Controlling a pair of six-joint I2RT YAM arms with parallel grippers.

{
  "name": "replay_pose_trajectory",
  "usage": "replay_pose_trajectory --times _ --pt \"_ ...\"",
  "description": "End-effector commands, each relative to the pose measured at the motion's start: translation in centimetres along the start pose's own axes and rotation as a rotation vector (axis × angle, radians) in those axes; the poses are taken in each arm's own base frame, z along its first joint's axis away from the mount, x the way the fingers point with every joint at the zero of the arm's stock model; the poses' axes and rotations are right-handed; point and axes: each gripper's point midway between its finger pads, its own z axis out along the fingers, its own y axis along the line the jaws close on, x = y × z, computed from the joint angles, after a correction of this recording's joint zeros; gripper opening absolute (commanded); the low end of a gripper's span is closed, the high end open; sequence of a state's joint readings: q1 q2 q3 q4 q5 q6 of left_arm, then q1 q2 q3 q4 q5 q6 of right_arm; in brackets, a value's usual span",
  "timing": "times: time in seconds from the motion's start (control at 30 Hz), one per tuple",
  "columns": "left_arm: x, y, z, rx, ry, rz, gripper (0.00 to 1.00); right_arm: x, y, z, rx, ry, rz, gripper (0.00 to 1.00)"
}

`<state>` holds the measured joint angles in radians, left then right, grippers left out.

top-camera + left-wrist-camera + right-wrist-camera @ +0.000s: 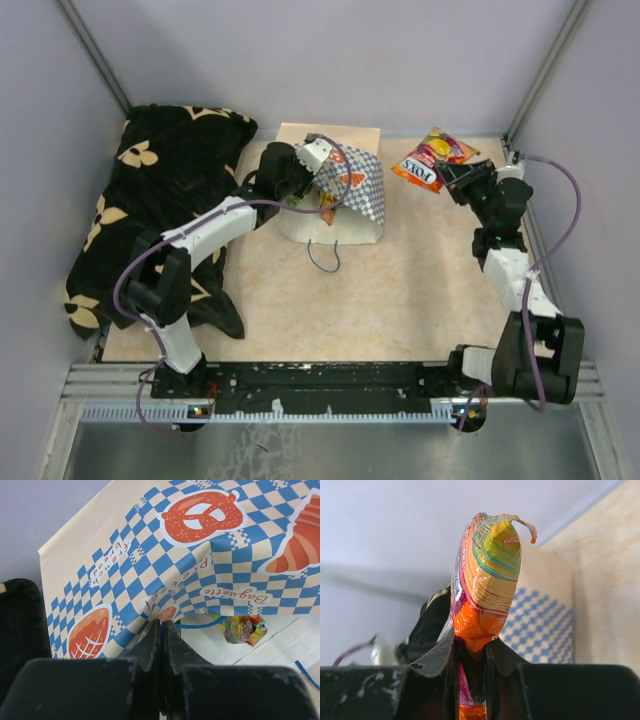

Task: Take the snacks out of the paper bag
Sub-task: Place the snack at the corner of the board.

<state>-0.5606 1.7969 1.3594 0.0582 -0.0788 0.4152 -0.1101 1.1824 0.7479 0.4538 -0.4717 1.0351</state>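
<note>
The paper bag (355, 195) lies on its side at the middle back, its mouth toward the arms. My left gripper (303, 172) is shut on the bag's thin blue cord handle (161, 630) and holds the checkered upper side (200, 555) lifted. One crumpled snack (243, 630) shows inside the mouth, and colourful snacks (325, 205) also show there from above. At the back right, my right gripper (452, 180) is shut on an orange snack packet (487, 580), which reads FOX'S (420, 172) from above.
A black flower-patterned cloth (150, 210) covers the left side of the table. The bag's other cord handle (325, 255) trails onto the table in front of the bag. Grey walls and frame posts close in the back and sides.
</note>
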Motion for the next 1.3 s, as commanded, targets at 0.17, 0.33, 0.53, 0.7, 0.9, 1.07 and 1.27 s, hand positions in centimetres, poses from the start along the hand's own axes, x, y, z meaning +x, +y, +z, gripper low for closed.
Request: replay_pose_trajectory --times 0.17,0.33,0.53,0.7,0.9,1.07,1.27 --pt "-3.3 0.8 -2.1 0.008 -0.086 -0.048 0.00 -12.4 -6.0 4.2 0.076 -0.470 0.087 0.00" --pt "-3.2 0.1 -2.4 0.037 -0.084 -0.066 0.00 -14.6 -13.2 8.8 0.127 -0.475 0.123 0.00" --pt "-3.6 -0.8 -2.7 0.059 -0.089 -0.068 0.00 -13.3 -24.1 13.7 0.310 -0.409 0.134 0.00" --pt "-4.1 -1.2 -3.1 0.061 -0.085 -0.044 0.00 -13.2 -27.3 15.2 0.380 -0.383 0.076 0.00" --pt "-4.6 -1.2 -3.3 0.060 -0.088 -0.034 0.00 -14.0 -26.3 14.3 0.431 -0.390 0.063 0.83" --pt "-4.7 -1.0 -3.7 0.060 -0.077 -0.030 0.00 -11.6 -25.6 7.0 0.815 -0.319 0.228 0.99" --pt "-5.7 -1.3 -4.3 0.087 -0.091 -0.043 0.00 -4.8 -18.5 -1.2 0.775 -0.308 0.177 0.99"
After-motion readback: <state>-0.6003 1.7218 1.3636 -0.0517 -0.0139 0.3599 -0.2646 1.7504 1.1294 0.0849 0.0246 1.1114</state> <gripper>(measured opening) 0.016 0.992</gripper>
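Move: My right hand holds the orange snack bag high over the board; the free spot by the board's far-right corner where it goes lies about 24 cm ahead, 14 cm to the right and 25 cm below. The paper bag lies on its side some 21 cm to my right hand's left and 12 cm farther out, about 22 cm lower, another snack showing in its mouth. From my left hand the corner spot is roughly 15 cm ahead, 41 cm to the right and 16 cm down. I swing my right hand forward, down and to the right, over 20 cm each out and down, turning it some 30 degrees clockwise, to the far-right corner, open the fingers wide there to let go of the snack, then draw back about 11 cm and up. My left hand, still shut on the paper bag's handle, eases a few centimetres back and slightly right. ##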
